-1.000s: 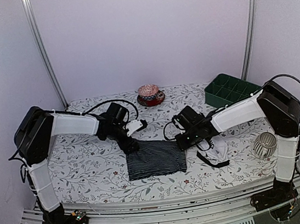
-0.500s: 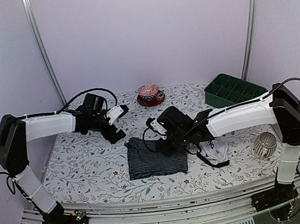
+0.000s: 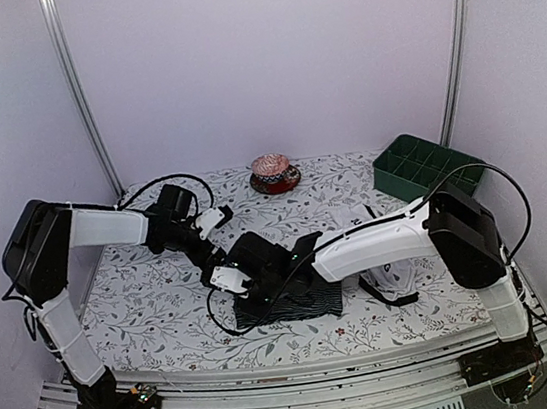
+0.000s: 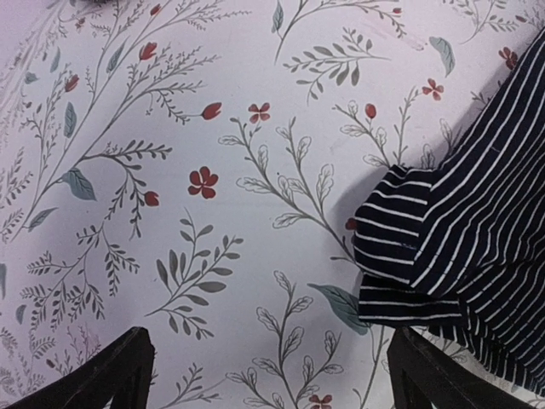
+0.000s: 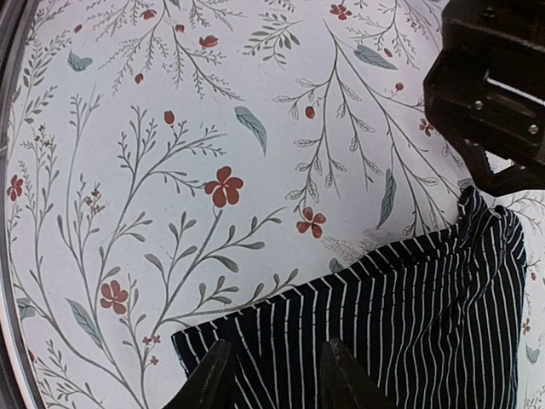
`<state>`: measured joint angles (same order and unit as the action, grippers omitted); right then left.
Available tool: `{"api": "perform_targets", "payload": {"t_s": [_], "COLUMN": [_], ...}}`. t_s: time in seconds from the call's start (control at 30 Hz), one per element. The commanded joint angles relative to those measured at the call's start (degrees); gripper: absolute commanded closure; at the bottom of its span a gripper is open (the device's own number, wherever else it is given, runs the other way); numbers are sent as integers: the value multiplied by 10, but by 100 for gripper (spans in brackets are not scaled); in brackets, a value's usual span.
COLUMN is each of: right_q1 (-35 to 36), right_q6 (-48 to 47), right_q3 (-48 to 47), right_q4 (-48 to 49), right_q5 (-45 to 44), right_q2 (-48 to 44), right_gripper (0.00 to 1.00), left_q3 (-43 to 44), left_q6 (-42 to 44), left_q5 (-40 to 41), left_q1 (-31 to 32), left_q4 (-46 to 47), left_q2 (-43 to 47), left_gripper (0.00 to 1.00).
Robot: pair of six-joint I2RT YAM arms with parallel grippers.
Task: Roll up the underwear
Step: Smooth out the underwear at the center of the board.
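The black underwear with thin grey stripes [image 3: 312,303] lies flat at the table's middle front, largely covered by my right arm. That arm reaches left across it. My right gripper [image 3: 234,288] [image 5: 272,379] is open, its fingertips [image 5: 209,379] just above the striped cloth [image 5: 383,324] near its left edge. My left gripper [image 3: 206,244] [image 4: 272,383] hangs wide open and empty over the tablecloth, just left of the cloth's bunched upper-left corner [image 4: 451,247]. Its black body [image 5: 494,94] shows in the right wrist view. The white underwear with black trim [image 3: 389,280] lies crumpled to the right.
A red patterned bowl [image 3: 271,172] sits at the back centre. A green compartment tray [image 3: 420,165] stands at the back right. Metal frame posts [image 3: 78,99] rise at both back corners. The floral tablecloth [image 3: 135,303] covers the table.
My right arm swept left across the striped underwear to its left edge, and its jaws opened. My left gripper drew back from the cloth, then returned beside its upper-left corner.
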<state>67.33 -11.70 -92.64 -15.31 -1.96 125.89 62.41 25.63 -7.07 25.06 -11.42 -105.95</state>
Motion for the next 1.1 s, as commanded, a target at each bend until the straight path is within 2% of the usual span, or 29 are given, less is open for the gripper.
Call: {"api": "perform_targets", "payload": {"t_s": [0.0, 0.27, 0.63, 0.8, 0.9, 0.93, 1.07], "right_q1": [-1, -1, -2, -2, -2, -2, -2], "right_q6": [-24, -27, -23, -19, -18, -17, -14], "right_q3": [-27, -30, -36, -38, -38, -38, -36], "right_q4": [-23, -22, -19, -18, -17, -16, -17], "right_q5": [12, 31, 19, 19, 24, 25, 27], "right_q2": [27, 47, 64, 62, 56, 55, 47], "right_gripper": [64, 65, 70, 79, 80, 84, 89], "left_q3": [-1, 0, -1, -1, -3, -3, -4], "left_q6": [-8, -14, -15, -14, -14, -15, -14], "left_q5": [-4, -1, -7, -7, -7, -6, -5], "left_q1": [-8, -11, -12, -12, -12, -11, -11], "left_q4": [29, 34, 34, 35, 35, 35, 35], "left_q2": [-13, -21, -24, -25, -27, -27, -28], "left_gripper": [2, 2, 2, 2, 2, 2, 2]}}
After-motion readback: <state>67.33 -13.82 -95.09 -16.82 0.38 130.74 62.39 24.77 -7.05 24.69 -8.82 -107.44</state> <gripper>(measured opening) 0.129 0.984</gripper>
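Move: The underwear's near left corner, the place to work on, lies about 3 cm back and 3 cm left of the right hand and 4 cm below. The cloth's middle is some 6 cm ahead and 9 cm right. Its bunched far left corner sits about 15 cm ahead and 1 cm left; the white garment is roughly 31 cm right and 10 cm ahead. From the left hand, the near left corner is about 20 cm back and 5 cm right. Lower the right gripper about 3.5 cm, almost straight down, onto the underwear's left edge just forward of its near corner, with only a slight tilt of the wrist. Once it is down, hold that place and close the partly open fingers most of the way, so the tips come together on the striped cloth. Leave the left gripper wide open by the bunched far corner. ##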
